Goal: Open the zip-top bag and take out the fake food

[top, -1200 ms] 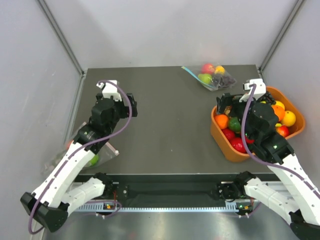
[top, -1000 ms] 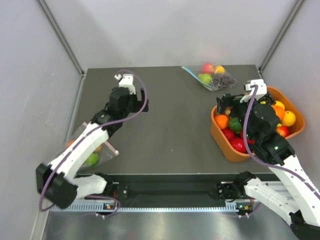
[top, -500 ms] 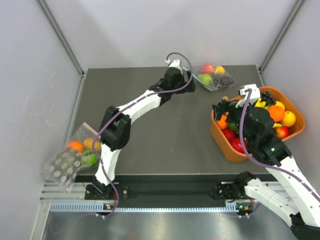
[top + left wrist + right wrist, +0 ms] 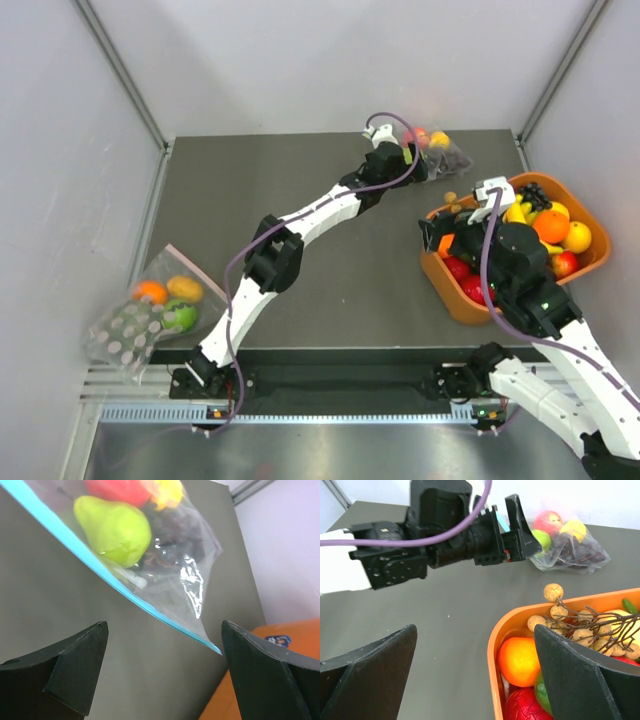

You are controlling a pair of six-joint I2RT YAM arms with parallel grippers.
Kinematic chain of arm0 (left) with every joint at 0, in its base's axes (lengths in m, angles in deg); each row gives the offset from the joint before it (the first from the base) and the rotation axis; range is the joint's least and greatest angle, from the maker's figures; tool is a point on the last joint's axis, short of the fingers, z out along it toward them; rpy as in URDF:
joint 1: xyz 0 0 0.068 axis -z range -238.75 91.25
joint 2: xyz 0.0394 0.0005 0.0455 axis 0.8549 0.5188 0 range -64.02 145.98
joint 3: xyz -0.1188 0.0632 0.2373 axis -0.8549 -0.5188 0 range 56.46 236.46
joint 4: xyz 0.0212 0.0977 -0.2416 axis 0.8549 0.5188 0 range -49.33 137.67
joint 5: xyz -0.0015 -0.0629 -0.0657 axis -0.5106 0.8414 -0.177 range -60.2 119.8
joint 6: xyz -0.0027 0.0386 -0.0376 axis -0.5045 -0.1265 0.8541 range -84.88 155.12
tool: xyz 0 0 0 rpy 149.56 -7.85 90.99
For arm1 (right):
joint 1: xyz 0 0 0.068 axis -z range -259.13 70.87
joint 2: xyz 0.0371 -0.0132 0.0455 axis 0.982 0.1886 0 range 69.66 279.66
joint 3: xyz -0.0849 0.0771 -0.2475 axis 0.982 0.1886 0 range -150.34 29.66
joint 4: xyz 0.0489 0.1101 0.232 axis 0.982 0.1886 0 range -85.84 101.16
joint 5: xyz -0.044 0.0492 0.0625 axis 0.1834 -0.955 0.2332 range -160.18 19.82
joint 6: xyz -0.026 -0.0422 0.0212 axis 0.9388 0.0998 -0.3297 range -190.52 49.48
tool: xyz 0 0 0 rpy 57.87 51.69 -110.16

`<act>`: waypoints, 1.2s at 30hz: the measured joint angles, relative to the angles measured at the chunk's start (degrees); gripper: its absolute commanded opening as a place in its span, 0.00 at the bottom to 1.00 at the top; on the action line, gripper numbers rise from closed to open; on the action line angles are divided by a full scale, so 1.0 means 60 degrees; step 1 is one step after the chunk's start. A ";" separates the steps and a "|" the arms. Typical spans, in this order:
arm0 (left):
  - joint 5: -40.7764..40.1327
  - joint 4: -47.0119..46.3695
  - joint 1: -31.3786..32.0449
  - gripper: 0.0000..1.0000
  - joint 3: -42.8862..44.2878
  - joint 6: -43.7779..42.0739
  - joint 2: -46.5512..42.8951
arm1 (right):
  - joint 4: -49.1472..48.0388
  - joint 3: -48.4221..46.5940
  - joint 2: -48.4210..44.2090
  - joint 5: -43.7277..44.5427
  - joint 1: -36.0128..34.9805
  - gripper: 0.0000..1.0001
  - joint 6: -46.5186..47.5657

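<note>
The zip-top bag [image 4: 443, 153] lies sealed at the table's far edge, its teal zip strip [image 4: 125, 591] running across the left wrist view. Inside it is the fake food: a lime-green fruit [image 4: 114, 530], a red apple [image 4: 546, 520], a yellow lemon [image 4: 575, 529] and dark grapes [image 4: 176, 530]. My left gripper [image 4: 405, 162] is stretched far out and stands open just short of the zip strip, its fingers either side of the bag's corner [image 4: 165, 645] and touching nothing. My right gripper [image 4: 437, 228] hangs open over the left rim of the orange bin [image 4: 520, 622], empty.
The orange bin [image 4: 462, 300] at the right holds several plastic fruits and a twig of tan balls [image 4: 555, 611]. A second clear bag with a pinkish-red edge [image 4: 150, 310] and fruit inside lies at the near left, overhanging the table's edge. Grey walls close in on three sides.
The left arm has swung from the near left across the table to the far bag, uncovering the pink-edged bag. The right gripper has edged slightly left over the bin's rim.
</note>
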State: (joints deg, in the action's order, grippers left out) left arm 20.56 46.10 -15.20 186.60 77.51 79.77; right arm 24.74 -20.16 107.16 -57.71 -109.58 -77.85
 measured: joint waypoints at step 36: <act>-0.0903 -0.1668 -0.0208 0.00 -0.7665 -0.3410 -0.5676 | -0.0350 0.0608 0.0149 -0.0860 0.0000 1.00 -0.0120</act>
State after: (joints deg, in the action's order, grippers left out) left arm 15.14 36.09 -16.45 140.62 57.05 45.71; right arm 22.64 -16.51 108.06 -62.87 -109.58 -78.57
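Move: The bag's blue zip edge, near its right-hand corner, lies about 6 cm below the open left hand, some 1 cm ahead and 1 cm to its right. The green pear in the bag is roughly 6 cm ahead, level sideways and 7 cm down. The orange bin's middle is about 17 cm back, 22 cm to the right and 7 cm lower. From the right hand, that zip corner is some 27 cm ahead, 2 cm left and 20 cm below. The zip edge near its right-hand corner is what the left hand sinks onto, about 5.5 cm down and barely forward; its fingers close and pinch the edge. The left hand then pulls the bag left and back, some 16 cm, dipping first before rising away from the table, its left side rolling up about 20 degrees. The open right hand eases back slightly, then forward, left and down. ##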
